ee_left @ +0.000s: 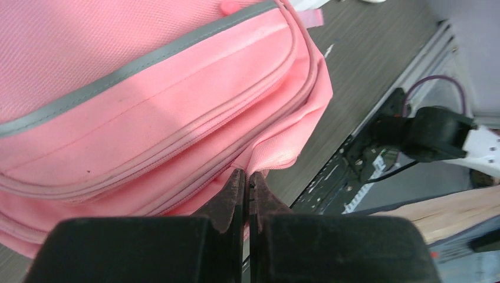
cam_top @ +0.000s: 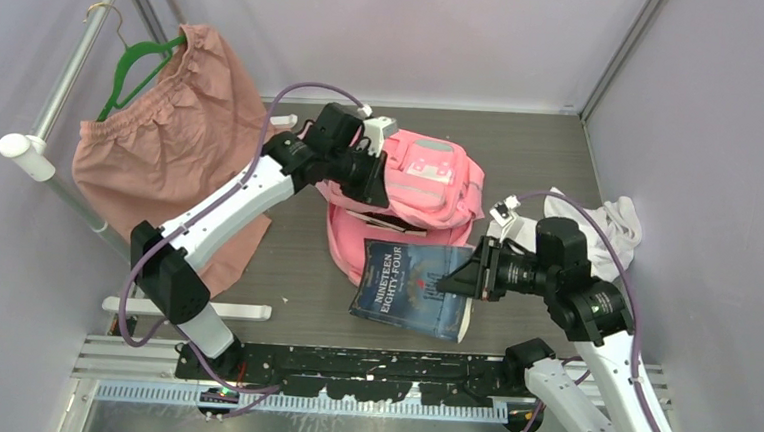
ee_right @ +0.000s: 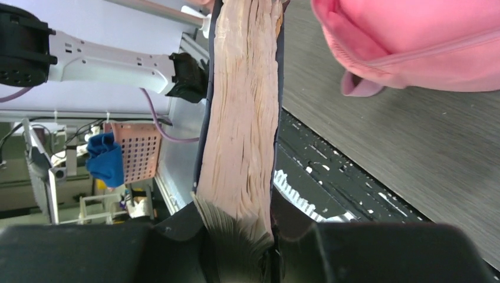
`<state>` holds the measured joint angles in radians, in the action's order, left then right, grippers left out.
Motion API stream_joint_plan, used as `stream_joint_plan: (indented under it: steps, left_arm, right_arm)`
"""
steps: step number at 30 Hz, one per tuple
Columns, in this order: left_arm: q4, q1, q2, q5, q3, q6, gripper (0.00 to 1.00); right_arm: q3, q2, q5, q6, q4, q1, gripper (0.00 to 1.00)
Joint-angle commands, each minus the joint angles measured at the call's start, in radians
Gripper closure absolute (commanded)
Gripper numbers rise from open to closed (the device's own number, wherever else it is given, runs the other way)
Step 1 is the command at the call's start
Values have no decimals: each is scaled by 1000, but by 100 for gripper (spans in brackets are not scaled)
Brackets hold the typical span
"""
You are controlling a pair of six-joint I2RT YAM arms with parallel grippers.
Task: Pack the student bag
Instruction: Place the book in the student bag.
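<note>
The student bag (cam_top: 430, 184), bright pink with a pale patch on its front, lies in the middle of the table with its dark opening toward the near side. My left gripper (cam_top: 375, 181) is shut at the bag's opening edge, its tips (ee_left: 246, 175) pinching a fold of the pink bag (ee_left: 147, 106). My right gripper (cam_top: 459, 279) is shut on a dark blue paperback book (cam_top: 414, 288) titled Nineteen Eighty-Four, held above the table just in front of the opening. In the right wrist view the book's page block (ee_right: 242, 106) stands between my right gripper's (ee_right: 236, 215) fingers, with the bag (ee_right: 413, 41) beyond.
A dusty-pink garment (cam_top: 161, 152) hangs from a green hanger (cam_top: 132, 65) on a white rail (cam_top: 66, 76) at the left. A white cloth (cam_top: 613, 220) lies at the right behind my right arm. A black mounting rail (cam_top: 349, 369) runs along the near edge.
</note>
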<state>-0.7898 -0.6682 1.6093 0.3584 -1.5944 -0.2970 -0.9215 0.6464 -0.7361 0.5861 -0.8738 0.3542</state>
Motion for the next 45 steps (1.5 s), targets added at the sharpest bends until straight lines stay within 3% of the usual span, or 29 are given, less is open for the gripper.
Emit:
stream_joint_plan:
  steps: [1, 9, 16, 25, 29, 33, 45]
  left_arm:
    - [170, -12, 14, 103, -97, -96, 100]
    - [197, -25, 8, 134, -155, -131, 100]
    - [185, -25, -22, 133, -145, -122, 100]
    - [232, -26, -53, 182, -97, -131, 100]
    - [252, -25, -44, 214, -82, -156, 100]
    - [255, -25, -41, 232, -76, -163, 100]
    - [298, -26, -68, 288, -52, -197, 100]
  right_arm:
    - [32, -16, -160, 67, 185, 3, 99]
    - [75, -3, -106, 86, 223, 7, 99]
    - [190, -1, 46, 301, 472, 7, 99]
    - [276, 34, 276, 455, 483, 7, 99]
    - [365, 1, 383, 623, 644, 8, 99]
    - [437, -13, 470, 764, 942, 8, 99]
    - [378, 110, 750, 657, 995, 8, 99]
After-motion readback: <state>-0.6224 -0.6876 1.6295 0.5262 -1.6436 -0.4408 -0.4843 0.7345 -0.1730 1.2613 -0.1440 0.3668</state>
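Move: The right hand holds the book; the bag's open mouth lies about 17 cm ahead of that hand, 12 cm to its left and 14 cm below. The flap edge in the left fingers is some 17 cm ahead and 15 cm left of the right hand, only slightly lower; the front pocket is about 27 cm ahead, 8 cm left, 13 cm below. From the left hand, the mouth is about 2 cm ahead, 3 cm to the right and 13 cm below. After barely stirring at first, the right hand keeps its grip on the book and carries it about 14 cm forward into the bag's mouth, sinking some 10 cm on the way and rising a little at the end, while turning some 40 degrees clockwise so that its fingers swing from pointing left to pointing forward-left under the flap. The left hand keeps the flap edge pinched in its shut fingers and draws it up and to the right by about 5 cm each, tilting so that its fingers point less steeply down, to hold the mouth open. ##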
